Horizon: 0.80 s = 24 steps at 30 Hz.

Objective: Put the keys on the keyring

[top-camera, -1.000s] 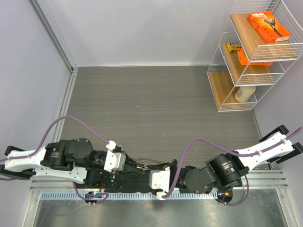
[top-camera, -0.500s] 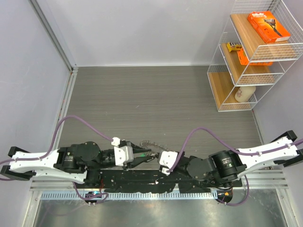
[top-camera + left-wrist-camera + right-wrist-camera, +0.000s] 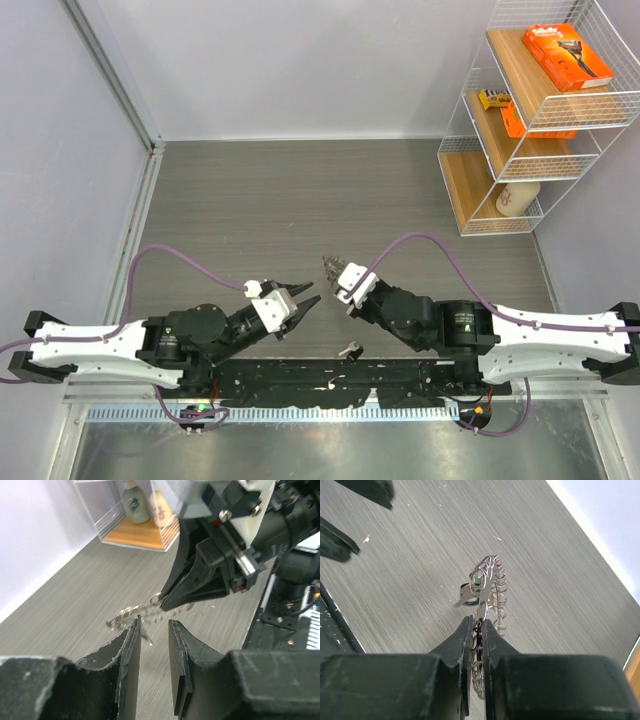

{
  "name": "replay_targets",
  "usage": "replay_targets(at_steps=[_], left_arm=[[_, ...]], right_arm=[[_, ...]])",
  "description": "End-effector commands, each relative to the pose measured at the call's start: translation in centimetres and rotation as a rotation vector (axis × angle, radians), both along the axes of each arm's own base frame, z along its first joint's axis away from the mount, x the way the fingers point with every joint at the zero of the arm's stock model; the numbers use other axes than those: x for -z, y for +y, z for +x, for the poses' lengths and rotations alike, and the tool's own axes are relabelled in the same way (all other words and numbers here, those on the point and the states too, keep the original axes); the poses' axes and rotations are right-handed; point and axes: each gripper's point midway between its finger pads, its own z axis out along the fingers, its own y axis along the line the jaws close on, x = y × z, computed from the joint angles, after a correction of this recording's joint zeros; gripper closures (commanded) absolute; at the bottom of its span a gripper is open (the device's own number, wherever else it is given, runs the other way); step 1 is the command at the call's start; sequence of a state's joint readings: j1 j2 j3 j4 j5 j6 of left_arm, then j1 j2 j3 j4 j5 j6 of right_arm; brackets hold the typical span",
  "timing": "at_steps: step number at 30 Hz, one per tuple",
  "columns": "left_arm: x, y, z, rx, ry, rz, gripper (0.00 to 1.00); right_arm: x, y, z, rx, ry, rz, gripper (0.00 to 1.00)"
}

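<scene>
The keyring [image 3: 487, 580] is a thin silver ring with small wire loops all along it and a green tag [image 3: 477, 580]. My right gripper [image 3: 477, 622] is shut on it and holds it well above the grey table; the same gripper [image 3: 335, 268] shows near the table's middle front. My left gripper [image 3: 303, 298] stands open a short way to the left of the ring, with nothing between its fingers [image 3: 131, 635]. In the left wrist view the keyring [image 3: 132, 614] hangs from the right gripper's tip just beyond my fingertips. A small silvery piece, possibly a key [image 3: 350, 349], lies on the black base rail.
A white wire shelf [image 3: 530, 130] stands at the back right with an orange box [image 3: 567, 56], snack packs and a bottle [image 3: 515, 197]. Grey walls close the back and left. The black base rail [image 3: 300, 380] runs along the near edge.
Both arms have swung forward from the base rail over the table. My left gripper has opened and parted from the keyring. My right gripper has carried the keyring down and away.
</scene>
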<state>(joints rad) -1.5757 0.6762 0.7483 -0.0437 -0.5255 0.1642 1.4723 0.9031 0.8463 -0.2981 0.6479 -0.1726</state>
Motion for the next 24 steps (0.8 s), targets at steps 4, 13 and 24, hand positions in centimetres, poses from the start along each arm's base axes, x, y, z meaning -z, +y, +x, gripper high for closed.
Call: replay_targets(at_steps=[4,13,24], left_arm=[[1.1,2.9,2.3,-0.177,0.091,-0.115,0.66],[3.6,4.0,0.0,-0.045,0.216,-0.124,0.66],[0.7,3.6,-5.6,0.322,0.137,-0.134,0.62]], right_arm=[[-1.2,1.6,1.1,-0.001,0.028,0.115,0.95],[-2.0,4.0,-1.5,-0.133,0.194,0.214,0.95],[-6.5,4.6,-6.3,-0.33,0.394,0.322,0.95]])
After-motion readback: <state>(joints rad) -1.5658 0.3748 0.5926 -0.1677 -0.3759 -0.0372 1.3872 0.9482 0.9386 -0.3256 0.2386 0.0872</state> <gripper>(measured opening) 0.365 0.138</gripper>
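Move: From my open left hand, the keyring, still pinched in my right, has its middle about 6 cm ahead, 5 cm to the right and 6 cm lower. From my right hand point, the left fingertips lie some 4 cm back, 7 cm to the left and 6 cm higher. The loose keys on the table lie about 6 cm back of my right hand, straight below otherwise, some 25 cm down. With my right hand I carry the gripped keyring left and back towards the left fingertips, about 6 cm: a small dip forward first, then a rise at the end, while the wrist swings some 25 degrees so its fingers point more leftward. Meanwhile my left hand sinks and eases left, then back, about 5 cm in all, turning to point more to the right, its fingers staying parted. ##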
